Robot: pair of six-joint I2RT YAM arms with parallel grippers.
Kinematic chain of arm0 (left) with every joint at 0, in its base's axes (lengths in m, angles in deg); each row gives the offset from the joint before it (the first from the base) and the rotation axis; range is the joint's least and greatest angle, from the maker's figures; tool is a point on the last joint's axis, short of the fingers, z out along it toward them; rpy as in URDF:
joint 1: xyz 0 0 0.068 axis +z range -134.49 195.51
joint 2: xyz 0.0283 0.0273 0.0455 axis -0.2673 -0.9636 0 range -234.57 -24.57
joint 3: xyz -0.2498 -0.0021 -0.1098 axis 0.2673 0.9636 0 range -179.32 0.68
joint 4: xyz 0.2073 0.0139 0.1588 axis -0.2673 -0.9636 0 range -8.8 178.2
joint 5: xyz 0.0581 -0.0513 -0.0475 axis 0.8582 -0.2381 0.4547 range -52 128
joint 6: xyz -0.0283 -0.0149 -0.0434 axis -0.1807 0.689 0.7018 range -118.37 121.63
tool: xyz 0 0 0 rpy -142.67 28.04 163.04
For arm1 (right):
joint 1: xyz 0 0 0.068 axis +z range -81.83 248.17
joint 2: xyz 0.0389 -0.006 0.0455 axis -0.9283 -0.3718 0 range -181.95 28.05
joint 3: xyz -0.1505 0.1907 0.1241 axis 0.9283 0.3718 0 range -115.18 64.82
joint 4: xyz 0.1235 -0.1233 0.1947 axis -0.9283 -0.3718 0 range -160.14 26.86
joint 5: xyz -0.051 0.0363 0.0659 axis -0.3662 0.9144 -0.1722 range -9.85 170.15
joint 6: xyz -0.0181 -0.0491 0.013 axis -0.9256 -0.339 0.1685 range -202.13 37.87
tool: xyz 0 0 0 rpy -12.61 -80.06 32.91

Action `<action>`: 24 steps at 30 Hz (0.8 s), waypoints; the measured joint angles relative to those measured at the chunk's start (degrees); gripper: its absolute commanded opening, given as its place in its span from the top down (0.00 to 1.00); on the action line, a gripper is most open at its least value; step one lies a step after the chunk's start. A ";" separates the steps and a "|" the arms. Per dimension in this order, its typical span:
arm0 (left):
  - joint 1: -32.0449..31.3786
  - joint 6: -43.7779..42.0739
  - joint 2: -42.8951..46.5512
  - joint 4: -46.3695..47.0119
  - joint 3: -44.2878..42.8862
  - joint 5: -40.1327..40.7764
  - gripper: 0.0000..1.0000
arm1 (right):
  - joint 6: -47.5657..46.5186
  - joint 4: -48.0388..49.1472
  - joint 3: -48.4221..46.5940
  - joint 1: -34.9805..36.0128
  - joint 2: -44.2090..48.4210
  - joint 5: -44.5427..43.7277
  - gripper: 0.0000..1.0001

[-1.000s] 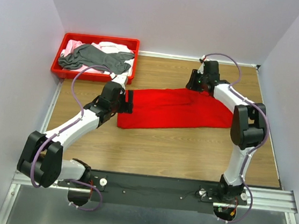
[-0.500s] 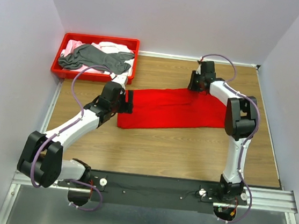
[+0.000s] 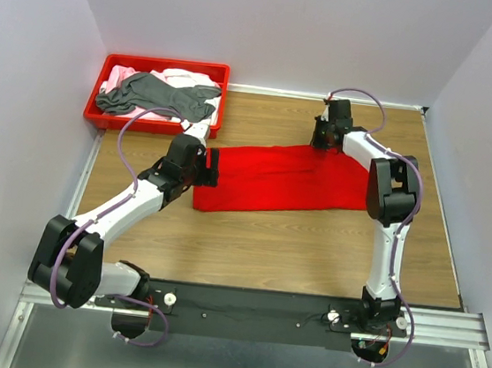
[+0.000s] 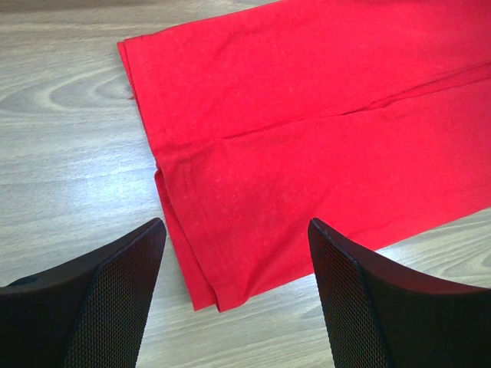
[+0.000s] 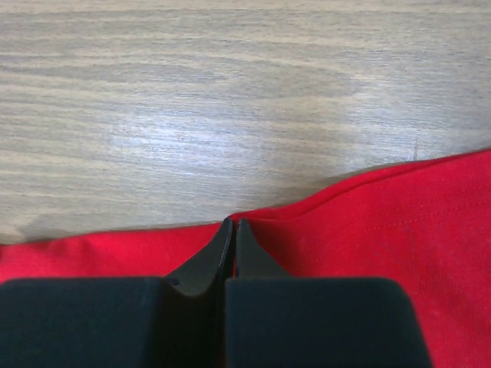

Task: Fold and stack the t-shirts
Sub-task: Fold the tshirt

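A bright red t-shirt [image 3: 282,181] lies flat on the wooden table, folded into a long band. My left gripper [image 3: 212,167] hovers over its left end, jaws wide open and nothing between them; in the left wrist view the red t-shirt's [image 4: 307,115] hemmed corner lies between the open fingertips of the left gripper [image 4: 236,224]. My right gripper [image 3: 322,144] sits at the shirt's far edge. In the right wrist view the right gripper [image 5: 232,222] is shut, its fingertips resting at the red t-shirt's [image 5: 383,230] edge.
A red plastic tray [image 3: 160,63] stands at the back left, holding a dark grey t-shirt [image 3: 158,94] draped over pale pink ones [image 3: 183,76]. White walls enclose the table on three sides. Bare wood [image 3: 265,248] lies in front of the shirt.
My right gripper has closed at the far edge of the red t-shirt, and its forearm has swung slightly left. The left arm has not moved.
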 measured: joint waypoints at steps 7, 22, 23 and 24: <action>0.00 0.00 0.00 -0.07 0.00 0.02 0.17 | -0.04 -0.11 0.00 0.00 0.35 0.28 0.97; 0.00 0.00 0.00 -0.09 0.00 0.02 0.17 | 0.87 -0.35 0.02 0.33 1.73 8.26 0.61; 0.00 0.00 -0.02 -0.09 0.00 0.00 0.17 | 1.05 -0.37 0.02 0.35 1.73 8.72 0.58; 0.00 0.00 -0.09 -0.07 0.00 -0.02 0.17 | 1.29 -0.20 0.42 0.35 1.95 9.09 0.55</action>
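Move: Between the right fingertips is the far edge of the red t-shirt; the middle of the shirt lies about 13 cm back and 7 cm left of that hand. The shirt's far left corner is some 29 cm left and 4 cm back, its right end roughly 19 cm right and 17 cm back, and the red bin about 46 cm left and 8 cm ahead. From the left hand, the pinched edge is some 20 cm ahead, 28 cm right and 9 cm down. Keeping its pinch on the shirt's far edge at first, the right hand lifts about 2 cm, then carries on left along that edge for some 3 cm, easing back about 1 cm and turning slightly counter-clockwise. Near the end the fingers open well apart over the red cloth, letting the pinched edge go. ##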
